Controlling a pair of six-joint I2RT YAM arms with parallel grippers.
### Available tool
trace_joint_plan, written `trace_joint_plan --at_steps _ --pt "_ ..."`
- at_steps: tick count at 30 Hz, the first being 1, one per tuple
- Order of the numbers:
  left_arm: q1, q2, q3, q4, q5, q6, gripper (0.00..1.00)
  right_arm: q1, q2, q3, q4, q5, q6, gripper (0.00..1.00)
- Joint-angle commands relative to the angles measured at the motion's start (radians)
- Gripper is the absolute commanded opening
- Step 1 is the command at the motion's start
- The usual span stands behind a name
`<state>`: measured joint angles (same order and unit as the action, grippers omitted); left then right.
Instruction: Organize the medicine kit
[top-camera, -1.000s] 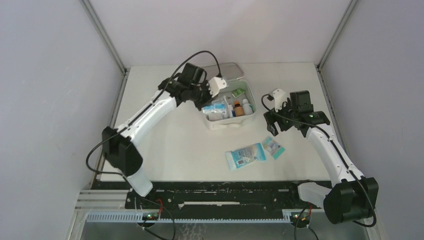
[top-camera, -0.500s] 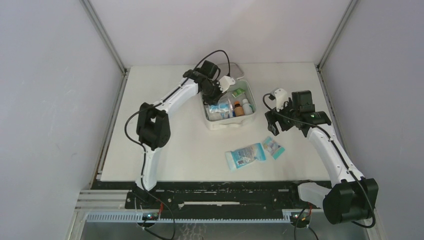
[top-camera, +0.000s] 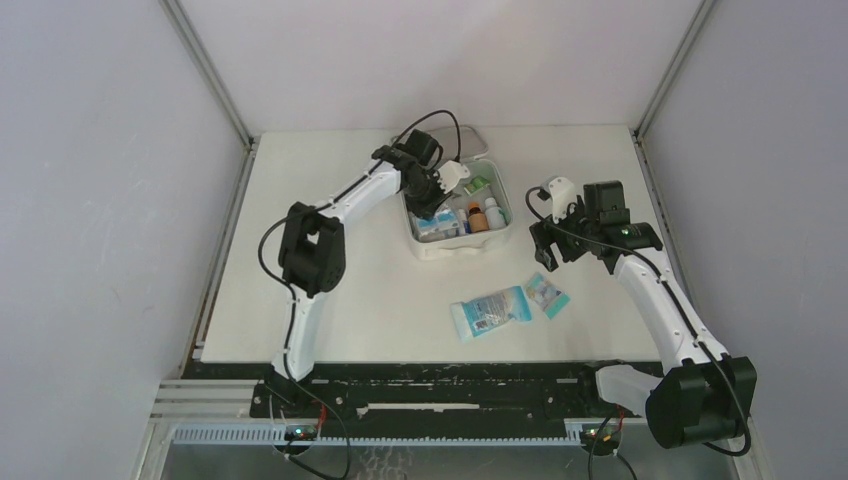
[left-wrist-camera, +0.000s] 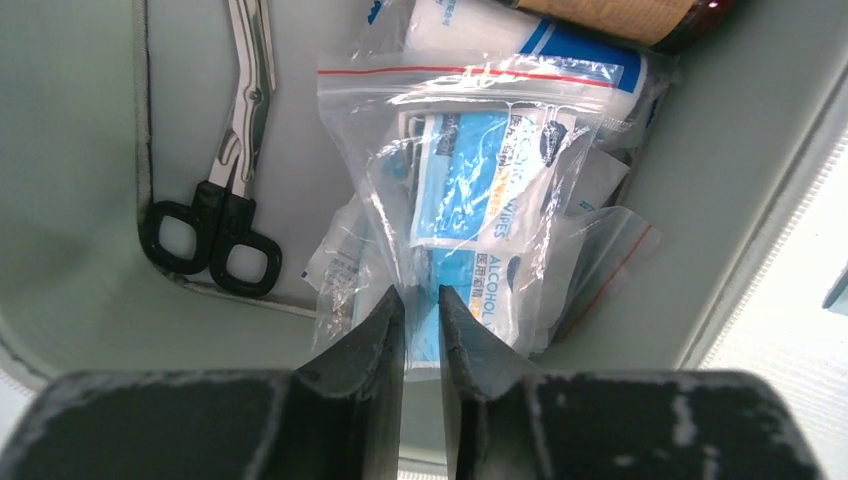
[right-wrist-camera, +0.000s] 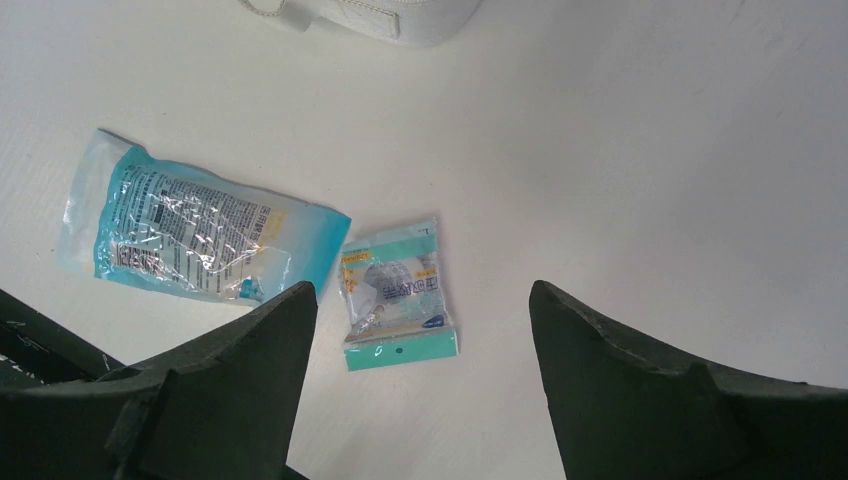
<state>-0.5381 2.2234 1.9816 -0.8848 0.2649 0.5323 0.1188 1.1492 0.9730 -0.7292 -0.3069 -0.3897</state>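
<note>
The medicine kit (top-camera: 463, 249) is a white soft case lying open mid-table, its lid (top-camera: 468, 139) flat behind it. My left gripper (top-camera: 433, 206) reaches down into its left half. In the left wrist view my left gripper (left-wrist-camera: 421, 292) has its jaws a narrow gap apart, with the lower edge of a clear zip bag of blue alcohol wipes (left-wrist-camera: 480, 170) in that gap. The bag lies on other packets against the kit's grey wall (left-wrist-camera: 60, 150). My right gripper (top-camera: 546, 246) hovers open right of the kit, above a small teal packet (right-wrist-camera: 395, 290).
Black-handled scissors (left-wrist-camera: 225, 215) lie in the kit beside the bag, and a brown bottle (left-wrist-camera: 620, 15) lies beyond it. A larger blue pouch (top-camera: 490, 311) and the teal packet (top-camera: 547, 294) lie on the table in front of the kit.
My left arm has swung over the kit and down into it with the zip bag. Its jaws have parted a little. The right arm has not moved.
</note>
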Motion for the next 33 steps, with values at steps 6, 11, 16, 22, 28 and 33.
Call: trace_joint_plan --at_steps 6,11,16,22,28,33 --pt "-0.024 0.024 -0.077 0.056 -0.046 0.029 0.38 -0.002 -0.008 -0.003 0.016 -0.015 -0.007 0.78" --pt "-0.043 0.025 -0.090 0.056 -0.078 0.055 0.47 -0.003 -0.008 -0.003 0.014 -0.015 -0.003 0.78" --pt "-0.046 -0.022 -0.104 0.056 -0.083 0.073 0.58 -0.004 -0.003 -0.003 0.013 -0.020 -0.004 0.78" --pt "-0.046 -0.119 -0.119 0.056 -0.073 0.087 0.74 -0.005 0.002 -0.010 0.010 -0.021 -0.015 0.79" --pt "-0.045 -0.229 -0.123 0.085 -0.050 0.064 0.93 -0.004 0.009 -0.040 -0.017 0.031 -0.057 0.81" --pt "-0.045 -0.344 -0.189 0.169 -0.071 0.032 1.00 -0.005 0.022 -0.093 -0.050 0.066 -0.112 0.82"
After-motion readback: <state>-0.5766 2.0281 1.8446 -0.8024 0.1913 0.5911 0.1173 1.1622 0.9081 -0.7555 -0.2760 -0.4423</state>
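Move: The left hand is already down in the box, fingers still almost shut on the alcohol-wipes bag, whose middle lies about 3 cm to its right, 1 cm back and 4 below. From that hand the scissors are 7 cm ahead, 4 right; the brown bottle is 11 right, 1 back. From the right hand the small teal packet is some 14 cm below, 2 left and 1 back, with the blue pouch 15 left, 5 back. The left hand sinks about 3 cm farther into the box with the alcohol-wipes bag while its fingers begin spreading, stays low as they open, then comes free of the bag and lifts quickly some 8 cm, ending nearly wide open with the fingers tipped about 10 degrees more forward. The right hand waits and only then starts down towards the small teal packet, dropping about 3 cm and easing back some 2 cm, its open fingers tilting a little steeper and still clear of the packet. ##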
